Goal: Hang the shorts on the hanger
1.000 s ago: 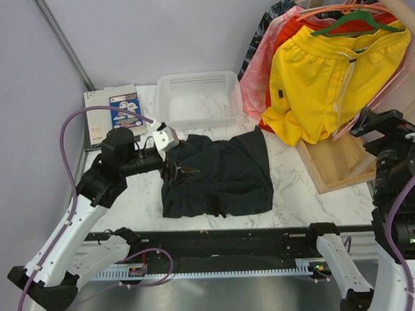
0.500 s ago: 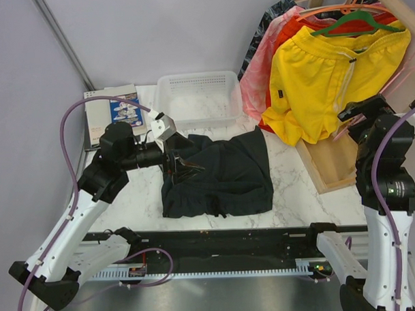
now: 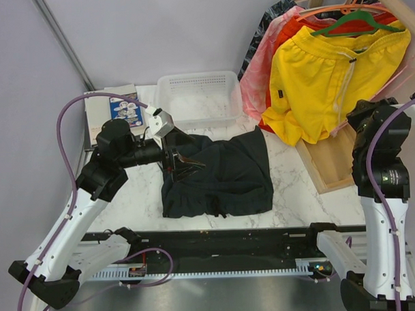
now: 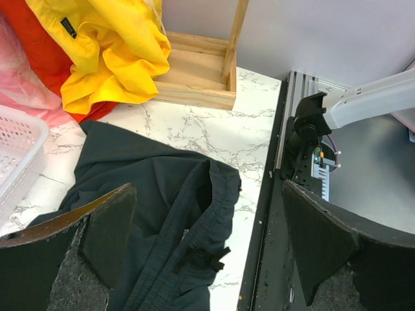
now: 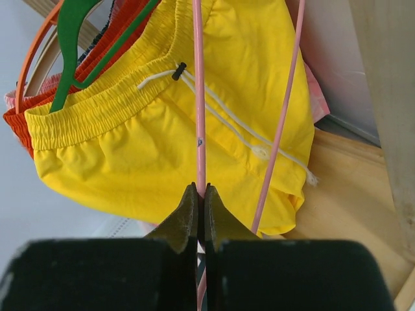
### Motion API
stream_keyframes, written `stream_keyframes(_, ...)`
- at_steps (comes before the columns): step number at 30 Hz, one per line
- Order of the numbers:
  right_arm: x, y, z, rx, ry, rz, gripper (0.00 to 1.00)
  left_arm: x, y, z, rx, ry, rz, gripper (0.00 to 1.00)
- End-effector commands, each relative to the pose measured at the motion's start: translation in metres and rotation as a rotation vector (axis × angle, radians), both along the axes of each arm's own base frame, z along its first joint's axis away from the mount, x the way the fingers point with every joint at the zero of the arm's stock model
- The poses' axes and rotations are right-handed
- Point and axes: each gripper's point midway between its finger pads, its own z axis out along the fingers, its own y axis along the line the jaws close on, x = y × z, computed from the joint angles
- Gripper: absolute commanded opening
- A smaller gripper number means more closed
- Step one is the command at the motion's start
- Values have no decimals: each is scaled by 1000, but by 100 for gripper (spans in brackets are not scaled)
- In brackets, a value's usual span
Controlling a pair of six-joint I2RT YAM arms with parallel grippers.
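The dark shorts (image 3: 222, 172) lie flat on the marble table; they also show in the left wrist view (image 4: 155, 194), waistband and drawstring knot toward the front rail. My left gripper (image 3: 180, 163) hovers over their left part, jaws wide open and empty (image 4: 207, 189). The pale-pink hanger (image 5: 200, 97) hangs in front of the yellow shorts at the right; in the top view only a thin pink line (image 3: 386, 93) of it shows. My right gripper (image 5: 200, 189) is shut on one of its rods, raised at the right edge (image 3: 366, 117).
A white basket (image 3: 195, 98) stands behind the shorts. Yellow shorts (image 3: 327, 76) hang on a green hanger (image 3: 356, 20) beside orange hangers and a pink bag. A wooden tray (image 3: 337, 161) lies at the right. A box (image 3: 107, 114) sits at the back left.
My right arm has swung up and inward to the pink hanger. My left gripper has shifted a little right and back over the shorts.
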Motion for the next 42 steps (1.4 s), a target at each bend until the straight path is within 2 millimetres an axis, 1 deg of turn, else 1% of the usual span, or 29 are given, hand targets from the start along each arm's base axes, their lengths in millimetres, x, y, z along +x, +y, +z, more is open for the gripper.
stream_keyframes(1, 0, -9, 17, -22, -75, -49, 0, -1, 0, 18, -36, -30, 1, 99)
stream_keyframes(5, 2, -7, 30, -48, -118, -29, 0, -1, 0, 15, -32, -25, -4, 99)
stream_keyframes(10, 10, 7, 47, -102, -175, 65, 0, 0, -1, 13, -27, -22, -6, 99)
stream_keyframes(12, 11, 8, 51, -104, -186, 71, 0, 1, -2, 14, -28, -27, -6, 99)
stream_keyframes(16, 11, 22, 58, -104, -210, 153, 0, 2, 0, 14, -26, -35, 6, 100)
stream_keyframes(17, 12, 31, 58, -102, -215, 203, 0, 3, 0, 11, -22, -31, 10, 99)
stream_keyframes(19, 10, 41, 55, -109, -216, 260, 0, 4, 0, 11, -22, -33, 15, 99)
stream_keyframes(20, 10, 52, 54, -113, -214, 318, 0, 5, 0, 7, -16, -24, 19, 100)
stream_keyframes(21, 5, 56, 54, -124, -222, 342, 0, 5, 0, 6, -15, -30, 21, 99)
stream_keyframes(23, 2, 65, 42, -144, -190, 395, 0, 7, 1, 3, -10, -28, 32, 99)
stream_keyframes(25, -8, 71, 32, -155, -170, 428, 0, 9, 1, 1, -4, -26, 37, 99)
stream_keyframes(26, -12, 71, 19, -139, -129, 433, 0, 10, 2, 0, -1, -24, 46, 99)
stream_keyframes(27, -23, 74, 16, -134, -129, 440, 0, 11, 2, -1, 1, -22, 49, 100)
stream_keyframes(28, -28, 75, -1, -123, -81, 449, 0, 12, 1, -2, 3, -18, 52, 99)
stream_keyframes(29, -34, 81, -6, -129, -75, 485, 0, 13, 2, -5, 8, -12, 53, 99)
stream_keyframes(30, -47, 89, -14, -140, -77, 529, 0, 12, 1, -7, 9, -8, 46, 99)
stream_keyframes(31, -53, 96, -16, -165, -86, 569, 0, 12, 1, -8, 11, -5, 45, 99)
stream_keyframes(32, -62, 103, -22, -237, -74, 621, 0, 9, 0, -10, 10, -1, 30, 99)
stream_keyframes(33, -79, 112, -21, -292, -102, 673, 0, 8, 0, -12, 17, -25, 17, 99)
stream_keyframes(34, -95, 137, -22, -360, -125, 828, 0, 6, 0, -11, 11, -37, 7, 99)
stream_keyframes(35, -116, 148, -24, -487, -149, 903, 0, 1, 1, -14, 8, -40, -5, 99)
stream_keyframes(36, -131, 162, -25, -558, -176, 994, 2, 0, 2, -14, -1, -39, 0, 99)
stream_keyframes(37, -145, 173, -29, -606, -197, 1070, 3, 1, 2, -8, -23, -72, 8, 99)
stream_keyframes(38, -166, 192, -37, -628, -219, 1210, 2, 2, 3, -15, -31, -80, 16, 99)
stream_keyframes(39, -177, 197, -40, -676, -236, 1247, 0, -5, 7, -7, -61, -129, 15, 99)
stream_keyframes(40, -180, 199, -45, -683, -224, 1267, 0, -8, 8, -5, -83, -164, 12, 99)
stream_keyframes(41, -188, 208, -56, -644, -197, 1358, 0, -6, 8, -7, -111, -212, 23, 99)
stream_keyframes(42, -190, 210, -57, -663, -187, 1379, 0, -7, 13, -2, -129, -256, 46, 100)
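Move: My right hand, shut on the pink hanger near its lower corner, is bound for the dark shorts, roughly 36 cm to its left, 4 cm back and 39 cm below. The yellow shorts hang about 14 cm ahead of it, 3 cm left and 8 cm lower. The rack's wooden base lies some 38 cm below, 2 cm ahead and 6 cm right. From my left hand the dark shorts are about 5 cm ahead, 5 cm right and 35 cm down. I first raise the pink hanger about 3.5 cm with my right hand, still pinching it, then sweep it faster and faster left and back, some 16 cm each way, sinking away from the rack towards the dark shorts. The wrist swings about 60 degrees counter-clockwise, its left side dipping. Late on, my open left hand sinks about 3 cm towards the shorts. ##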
